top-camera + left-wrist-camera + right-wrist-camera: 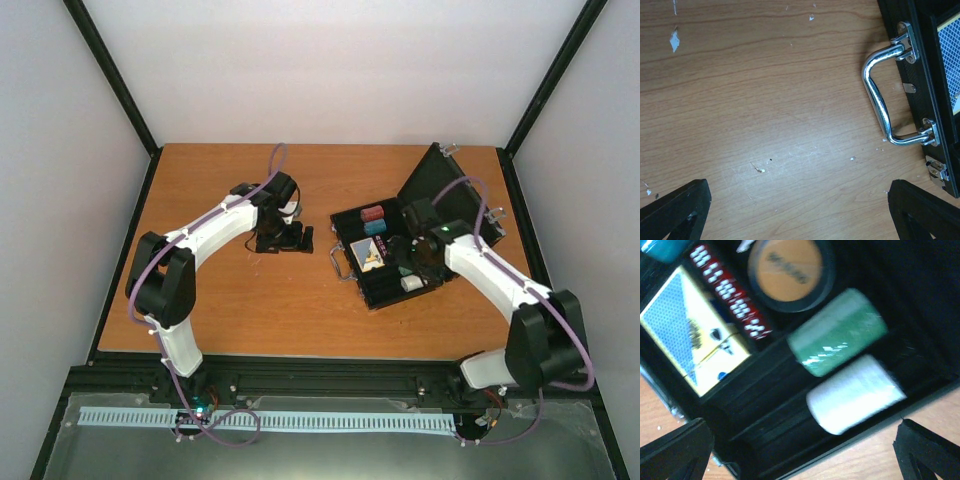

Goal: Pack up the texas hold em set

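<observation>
The black case (385, 292) lies open right of centre, its lid (450, 185) raised at the back right. In it are a red chip stack (373, 213), a blue one (376, 227), a card deck (375, 255) and a white stack (411, 284). My left gripper (305, 240) is open and empty, low over the table just left of the metal handle (885, 95). My right gripper (410, 262) is open and empty above the case's near slots. Below it are the white stack (855, 395), a green stack (837, 332), an orange disc (785, 262), red dice (727, 292) and the deck (695, 347).
The wooden table (260, 300) is ringed by grey walls with black frame posts. Its front edge meets a black rail (320, 375) where both arm bases stand. Small white flecks (760, 170) lie on the wood under the left gripper.
</observation>
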You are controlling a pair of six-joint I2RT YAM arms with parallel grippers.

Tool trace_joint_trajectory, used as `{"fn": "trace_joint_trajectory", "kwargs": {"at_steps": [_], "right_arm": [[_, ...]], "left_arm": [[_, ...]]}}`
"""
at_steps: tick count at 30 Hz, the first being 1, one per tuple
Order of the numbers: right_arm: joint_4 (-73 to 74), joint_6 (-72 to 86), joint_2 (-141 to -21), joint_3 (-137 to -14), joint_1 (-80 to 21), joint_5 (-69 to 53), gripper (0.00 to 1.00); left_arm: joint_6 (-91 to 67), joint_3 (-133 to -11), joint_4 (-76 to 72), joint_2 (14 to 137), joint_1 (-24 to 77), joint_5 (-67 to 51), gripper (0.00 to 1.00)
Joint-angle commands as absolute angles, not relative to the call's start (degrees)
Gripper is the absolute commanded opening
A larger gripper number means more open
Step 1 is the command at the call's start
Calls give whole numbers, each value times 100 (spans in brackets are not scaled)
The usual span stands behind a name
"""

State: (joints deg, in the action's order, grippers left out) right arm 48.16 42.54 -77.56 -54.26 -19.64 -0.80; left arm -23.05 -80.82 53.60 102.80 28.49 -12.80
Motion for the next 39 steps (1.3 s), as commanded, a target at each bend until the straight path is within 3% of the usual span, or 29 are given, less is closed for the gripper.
{"fn": "trace_joint_trajectory", "kwargs": {"at_steps": [1, 5, 15, 26, 34, 39], "right_arm": [[5028, 3465, -8358, -5928, -2579, 122, 100], [5289, 3174, -8995, -6255, -3052, 571, 100], [4992, 2838, -9282, -6227, -3261, -37, 100], [5253, 2737, -9755, -6226, -3261, 872, 100], [5182, 2256, -9167, -6457, -3261, 241, 100], [5882, 1965, -8807, -7216, -3269, -115, 100]], "left_arm": [[-2254, -8147, 5311, 10178, 2795, -1323, 100], [-2252, -8141, 5326, 10161, 2794, -1298, 100], [-2235, -8112, 5354, 10185, 2786, -1208, 100], [-2217, -8182, 5393, 10258, 2778, -1178, 100], [-2210, -8214, 5397, 10301, 2752, -1211, 100], [-2197, -8284, 5437, 10317, 2733, -1216, 100]]}}
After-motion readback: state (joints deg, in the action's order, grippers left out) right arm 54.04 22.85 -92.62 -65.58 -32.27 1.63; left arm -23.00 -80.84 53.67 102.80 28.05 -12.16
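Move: The white chips lie in the open case about 4 cm to the right of the open right hand, 1 cm ahead and some 6 cm below. Beside them, 4 cm farther out and 1 cm left, are the green chips; the cards lie about 8 cm ahead and 12 cm left of the white chips, and the orange button 11 cm beyond them and 4 cm left. From the left hand the white chips are roughly 30 cm right, 6 cm back and 7 cm down. With its fingers staying wide open, the right hand swings some 6.5 cm left, away from the white chips and over the empty front-left part of the case, sinking as it goes and turning about 25 degrees counter-clockwise to line up with the tray. It then dips to almost 6 cm below its starting height while edging about 2 cm back right towards the left end of the white chips, with a slight roll, before rising nearly 4 cm and drifting left again. ##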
